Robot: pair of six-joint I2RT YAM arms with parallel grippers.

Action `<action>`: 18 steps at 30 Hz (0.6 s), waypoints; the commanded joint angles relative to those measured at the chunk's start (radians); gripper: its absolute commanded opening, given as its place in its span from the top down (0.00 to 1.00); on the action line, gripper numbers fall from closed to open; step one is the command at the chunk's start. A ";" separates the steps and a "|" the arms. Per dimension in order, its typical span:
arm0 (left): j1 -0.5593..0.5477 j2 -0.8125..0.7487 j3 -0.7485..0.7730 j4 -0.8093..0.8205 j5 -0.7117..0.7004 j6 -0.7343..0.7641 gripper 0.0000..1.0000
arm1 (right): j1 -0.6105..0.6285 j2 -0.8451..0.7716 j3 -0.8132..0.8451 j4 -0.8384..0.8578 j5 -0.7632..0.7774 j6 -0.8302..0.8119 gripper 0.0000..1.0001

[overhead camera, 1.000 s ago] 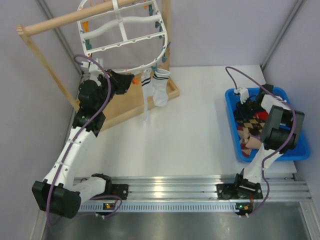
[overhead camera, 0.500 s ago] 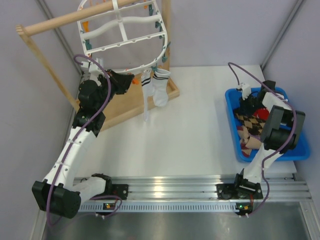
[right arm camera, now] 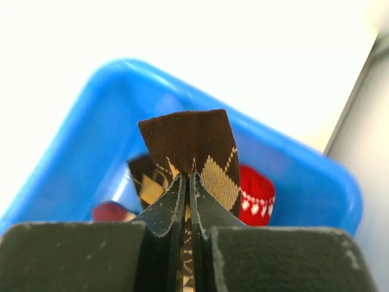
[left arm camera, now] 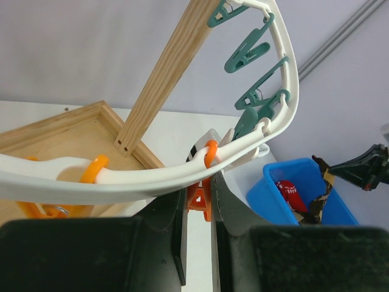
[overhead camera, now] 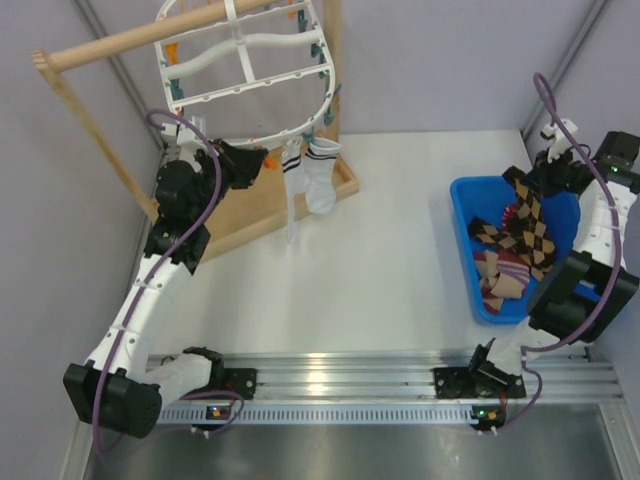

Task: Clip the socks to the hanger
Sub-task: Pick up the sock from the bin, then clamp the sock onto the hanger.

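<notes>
The white oval hanger (overhead camera: 240,60) hangs from the wooden pole at the back left, with teal clips (left arm camera: 246,48) and orange clips along its rim (left arm camera: 121,185). Two white socks (overhead camera: 318,180) with dark cuff bands hang clipped at its lower edge. My left gripper (overhead camera: 262,160) is shut on an orange clip (left arm camera: 202,199) under the rim. My right gripper (overhead camera: 540,178) is shut on a brown argyle sock (right arm camera: 197,149) and holds it lifted above the blue bin (overhead camera: 470,245); the sock (overhead camera: 535,225) drapes down into the bin. A red sock (right arm camera: 255,194) lies in the bin.
A wooden rack with a tray base (overhead camera: 240,225) stands at the back left; its upright (left arm camera: 164,73) is just behind the hanger rim. The blue bin at the right holds another argyle sock (overhead camera: 490,232) and a tan-maroon striped sock (overhead camera: 500,275). Grey walls close in both sides.
My right gripper has risen out of the bin and moved back and right, pulling the argyle sock up with it. The left arm has not moved.
</notes>
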 commanded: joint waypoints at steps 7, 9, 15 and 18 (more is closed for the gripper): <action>-0.003 0.006 0.019 -0.061 0.058 -0.010 1.00 | 0.142 -0.310 -0.141 0.475 -0.220 0.406 1.00; -0.001 0.007 0.030 -0.059 0.064 -0.014 1.00 | 0.243 -0.358 -0.174 0.570 -0.197 0.446 1.00; -0.001 0.007 0.045 -0.062 0.072 -0.010 1.00 | 0.542 -0.404 -0.210 0.722 -0.053 0.638 1.00; -0.001 0.009 0.053 -0.058 0.076 -0.024 1.00 | 0.685 -0.406 -0.237 0.771 0.022 0.754 1.00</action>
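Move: The right hand already holds the brown argyle sock above the bin. Its goal, the orange clip at the hanger's near edge, lies some 53 cm to its left, 7 cm farther back and about 16 cm higher; the left hand has this clip between its fingertips. The hung white socks are roughly 47 cm left, 4 cm back and 6 cm above the right hand. The bin's middle is about 10 cm right, 7 cm back and 19 cm below. Keeping the brown argyle sock pinched in its shut fingertips, the right hand first climbs steeply out over the bin, then sweeps faster and faster to the left towards the clip and hanger, some 26 cm left and 16 cm up in all, easing slightly back. Meanwhile its fingers tip up towards level and swing counter-clockwise, about 25 degrees each. ##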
